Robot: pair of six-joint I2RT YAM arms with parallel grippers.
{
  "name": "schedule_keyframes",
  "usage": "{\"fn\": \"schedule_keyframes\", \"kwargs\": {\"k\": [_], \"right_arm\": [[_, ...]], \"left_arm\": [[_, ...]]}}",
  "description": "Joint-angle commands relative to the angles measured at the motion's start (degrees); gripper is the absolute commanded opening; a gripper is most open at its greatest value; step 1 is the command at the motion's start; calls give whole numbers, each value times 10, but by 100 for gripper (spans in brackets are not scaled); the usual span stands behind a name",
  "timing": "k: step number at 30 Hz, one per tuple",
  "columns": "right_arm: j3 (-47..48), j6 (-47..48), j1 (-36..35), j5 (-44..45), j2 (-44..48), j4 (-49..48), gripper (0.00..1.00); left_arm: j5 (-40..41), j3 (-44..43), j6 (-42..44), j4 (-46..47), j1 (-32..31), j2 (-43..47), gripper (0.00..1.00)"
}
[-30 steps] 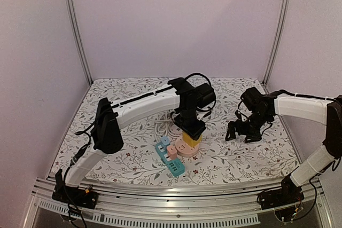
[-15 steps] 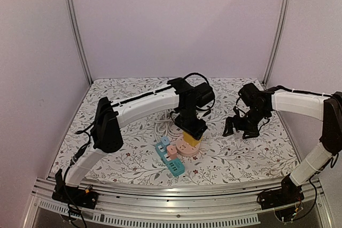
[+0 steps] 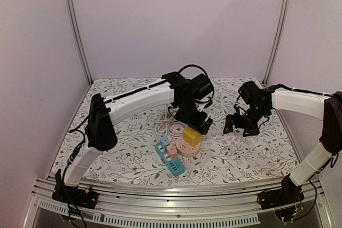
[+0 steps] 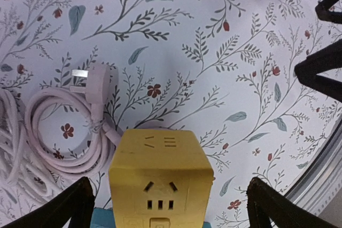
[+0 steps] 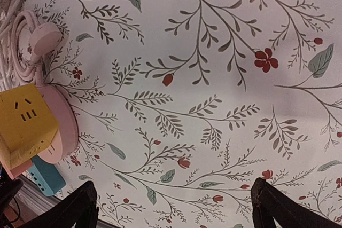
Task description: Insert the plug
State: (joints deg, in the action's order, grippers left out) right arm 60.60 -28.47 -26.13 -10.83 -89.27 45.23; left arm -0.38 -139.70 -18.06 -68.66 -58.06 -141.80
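The yellow cube plug (image 3: 192,135) stands on the pink round socket (image 3: 185,149) at the middle of the table. In the left wrist view the cube (image 4: 160,174) fills the lower middle, socket holes on its faces. My left gripper (image 3: 201,124) hangs just above and behind it, open, its fingers (image 4: 72,209) wide on either side and clear of the cube. My right gripper (image 3: 243,125) hovers open over bare cloth to the right, holding nothing. The right wrist view has the cube (image 5: 24,121) and socket (image 5: 63,126) at its left edge.
A teal power strip (image 3: 172,161) with a small pink adapter (image 3: 171,152) lies left of the socket. Behind it sits a coiled pale cable (image 3: 164,125) ending in a pronged plug (image 4: 93,78). Floral cloth (image 3: 251,156) covers the table; metal posts stand at the back corners.
My left gripper opened, let go of the yellow cube and drew up and back from it. The cube stays on the pink socket. The right gripper shifted slightly back.
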Motion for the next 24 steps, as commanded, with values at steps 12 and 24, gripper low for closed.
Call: {"fn": "schedule_keyframes", "kwargs": {"k": [12,24], "right_arm": [[160,36,-1,72,83,-19,99],[106,44,-1,59,256,-213,99]], "left_arm": [[140,57,37,67,20,252,99],[328,272,42,157,28,464,100]]}}
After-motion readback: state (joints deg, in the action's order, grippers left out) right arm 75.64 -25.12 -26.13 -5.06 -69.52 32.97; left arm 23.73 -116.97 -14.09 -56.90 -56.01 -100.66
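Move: The left hand, already open, is just above the yellow cube: the cube's middle is about 4 cm below it, 1 cm back and 1 cm left. The round pink socket under the cube is about 3 cm back and 3 cm left; the pink block is some 9 cm left and 5 cm back, the blue block 11 cm left and 1 cm back. From the right hand, the cube is roughly 16 cm left, 1 cm back, 3 cm lower. Up and away go both empty hands, fingers staying wide open: the left rises about 25 cm off the yellow cube, at first nearly straight up, then swinging left over the second half, while its fingers tip up towards forward. The right eases forward, then climbs as far, its fingers tilting forward some 45 degrees. ##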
